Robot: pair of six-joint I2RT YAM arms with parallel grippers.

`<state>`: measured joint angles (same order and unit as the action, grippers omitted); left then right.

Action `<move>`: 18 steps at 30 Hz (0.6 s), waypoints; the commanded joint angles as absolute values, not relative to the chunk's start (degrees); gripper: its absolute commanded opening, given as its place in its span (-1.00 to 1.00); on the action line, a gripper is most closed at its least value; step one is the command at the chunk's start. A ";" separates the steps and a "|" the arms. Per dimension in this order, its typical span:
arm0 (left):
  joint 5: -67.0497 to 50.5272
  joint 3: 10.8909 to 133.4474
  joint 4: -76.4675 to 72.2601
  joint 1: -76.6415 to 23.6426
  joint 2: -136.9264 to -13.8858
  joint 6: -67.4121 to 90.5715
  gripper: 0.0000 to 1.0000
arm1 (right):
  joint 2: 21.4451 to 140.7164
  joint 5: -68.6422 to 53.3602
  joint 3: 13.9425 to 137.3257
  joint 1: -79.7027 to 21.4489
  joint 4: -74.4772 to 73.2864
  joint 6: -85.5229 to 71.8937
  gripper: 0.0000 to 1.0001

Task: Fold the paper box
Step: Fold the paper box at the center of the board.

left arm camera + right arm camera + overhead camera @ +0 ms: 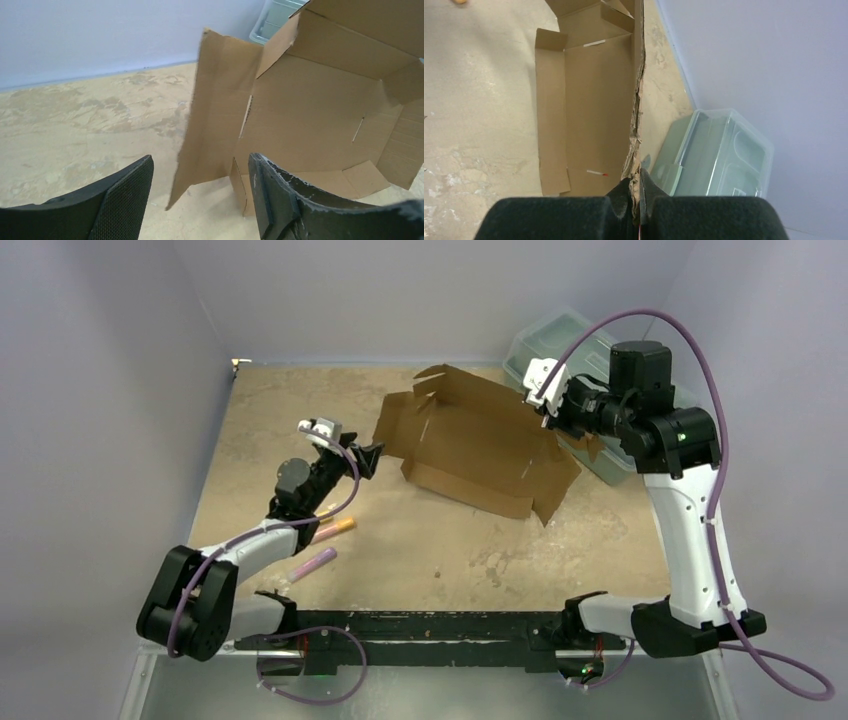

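The paper box (480, 445) is a brown cardboard sheet, partly folded, in the middle of the table with its right side raised. My right gripper (545, 408) is shut on the box's frayed back edge, which runs straight out from between the pads (638, 196). The box's floor and low side flap (594, 100) lie in front of that edge. My left gripper (370, 458) stands open at the box's left end. In the left wrist view an upright flap (215, 115) rises just beyond the open gripper (200, 200), touching neither finger.
A translucent grey-green plastic toolbox (560, 350) sits at the back right, right behind the right gripper (719, 155). Two pinkish cylinders (335, 530) (312, 562) lie by the left arm. Grey walls close in the table on three sides.
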<state>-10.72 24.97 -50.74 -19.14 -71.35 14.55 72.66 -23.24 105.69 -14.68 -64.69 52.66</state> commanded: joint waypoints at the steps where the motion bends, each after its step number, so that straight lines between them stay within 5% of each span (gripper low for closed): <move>1: -14.02 28.14 -55.54 -18.90 -74.28 15.30 0.27 | 71.49 -25.58 105.31 -14.72 -62.99 53.09 -1.00; 15: -13.28 34.35 -52.45 -18.90 -82.09 11.69 -0.11 | 72.30 -28.17 107.53 -14.74 -64.74 51.73 -1.00; 17: -14.26 34.71 -52.12 -18.90 -82.87 11.73 -0.37 | 72.42 -28.38 107.78 -14.71 -64.78 51.55 -1.00; 18: -14.89 34.65 -52.20 -18.90 -83.02 11.78 -0.71 | 72.49 -28.32 107.76 -14.76 -64.73 51.51 -1.00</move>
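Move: Nearly straight ahead of the open left hand stands the box's left side flap, some 5 cm farther out, 3 cm to the right and about level. From that hand the box's floor panel is roughly 17 cm right, 2 cm ahead and 6 cm lower; the near wall runs about 15 cm right, 6 cm back and 8 cm lower. From the right hand, the side flap lies about 24 cm left, 9 cm ahead and 18 cm below. Reaching forward and a little to the right, the left hand goes about 4 cm in to the side flap, sinking slightly with hardly any wrist turn, and closes its fingers by about half around the flap's upright edge. The right hand keeps its pinch on the box's far wall and stays nearly in place. ##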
